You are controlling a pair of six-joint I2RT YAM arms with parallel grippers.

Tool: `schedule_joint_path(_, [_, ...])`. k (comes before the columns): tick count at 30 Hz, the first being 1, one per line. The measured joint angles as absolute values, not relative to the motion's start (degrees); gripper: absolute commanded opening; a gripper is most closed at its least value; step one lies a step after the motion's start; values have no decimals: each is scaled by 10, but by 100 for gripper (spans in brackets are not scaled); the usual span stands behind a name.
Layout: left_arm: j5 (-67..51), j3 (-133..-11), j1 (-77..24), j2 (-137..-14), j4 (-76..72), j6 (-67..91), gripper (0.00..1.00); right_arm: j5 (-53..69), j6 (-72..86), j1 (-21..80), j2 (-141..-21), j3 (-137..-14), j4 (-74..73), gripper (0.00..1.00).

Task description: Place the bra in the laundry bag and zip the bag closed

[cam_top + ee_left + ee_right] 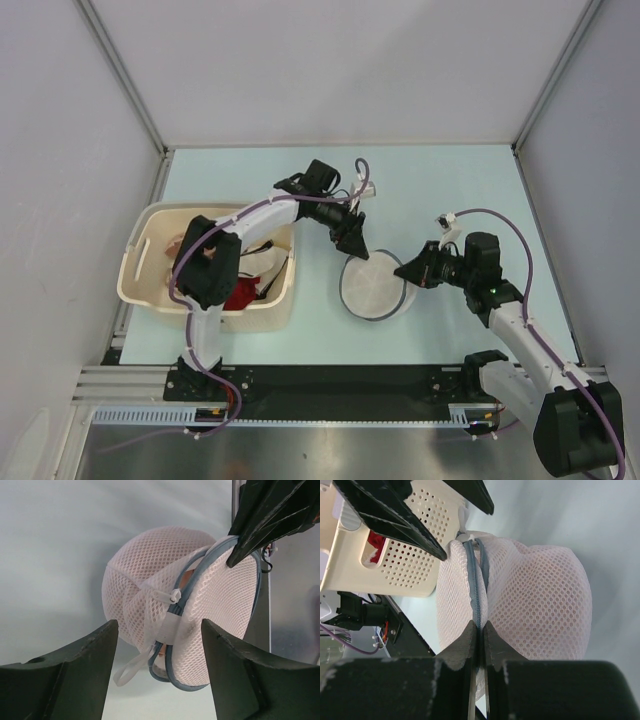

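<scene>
The laundry bag (375, 287) lies on the table, round white mesh with a dark rim. In the left wrist view the bag (150, 575) is domed, and its blue zip edges stand apart at the near end. A sliver of the salmon-pink bra (186, 578) shows through that gap; the rest is hidden inside. My left gripper (354, 244) is open, its jaws (158, 625) wide either side of the bag's zip end, not touching it. My right gripper (406, 272) is shut on the bag's zip rim (479, 595) at the opposite side (480, 626).
A cream perforated basket (140, 280) stands left of the bag, holding a bright red garment (240, 296); it also shows in the right wrist view (405, 560). White cage walls surround the table. A white loop tab (127, 670) hangs from the bag.
</scene>
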State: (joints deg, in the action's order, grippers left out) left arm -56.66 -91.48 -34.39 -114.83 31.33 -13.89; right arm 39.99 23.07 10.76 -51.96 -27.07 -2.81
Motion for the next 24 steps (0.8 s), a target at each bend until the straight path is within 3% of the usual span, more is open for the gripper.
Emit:
schedule_joint_path(3, [-568, -914, -346, -1162, 326, -146, 67, 400, 231, 108, -520, -270, -28, 0])
schedule_joint_path(6, [-567, -914, -348, -1171, 333, -147, 46, 400, 231, 108, -519, -270, -29, 0])
schedule_joint_path(9, [-562, -914, -351, -1172, 336, -146, 13, 399, 231, 108, -519, -270, -30, 2])
schedule_joint_path(12, [-538, -900, -362, -1165, 307, -130, 0, 395, 234, 108, -519, -270, -32, 14])
schedule_joint_path(13, [-525, -889, -366, -1157, 295, -124, 0, 393, 238, 108, -518, -270, -37, 18])
schedule_joint_path(14, [-508, -870, -371, -1143, 279, -118, 0, 392, 241, 108, -518, -270, -44, 31])
schedule_joint_path(17, [-445, -799, -391, -1076, 220, -103, 0, 387, 252, 108, -511, -270, -71, 51])
schedule_joint_path(20, [-367, -729, -416, -995, 168, -95, 0, 382, 257, 108, -499, -277, -109, 66])
schedule_joint_path(24, [-254, -668, -462, -914, 110, -91, 0, 368, 258, 103, -490, -317, -159, 71])
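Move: The end of the laundry bag's zipped rim hangs right between the left hand's open fingertips, about 3 cm below the hand point, 1 cm back and 1 cm to the right, with the zip pull level with the hand, some 3 cm right and 3 cm down. The bag's body centres roughly 7 cm back, 3 cm right and 5 cm lower. From the right hand, still pinching the rim, that zip end is about 3 cm ahead, 7 cm left and 2 cm lower. The left fingers pinch the rim end just short of the zip pull, after sinking about 2.5 cm and closing from wide open to shut. The right fingers then let go of their part of the rim, opening wide while that hand eases back a centimetre. The left keeps its grip and draws back and up, rising about 4 cm from its lowest point and rolling some 25 degrees. ##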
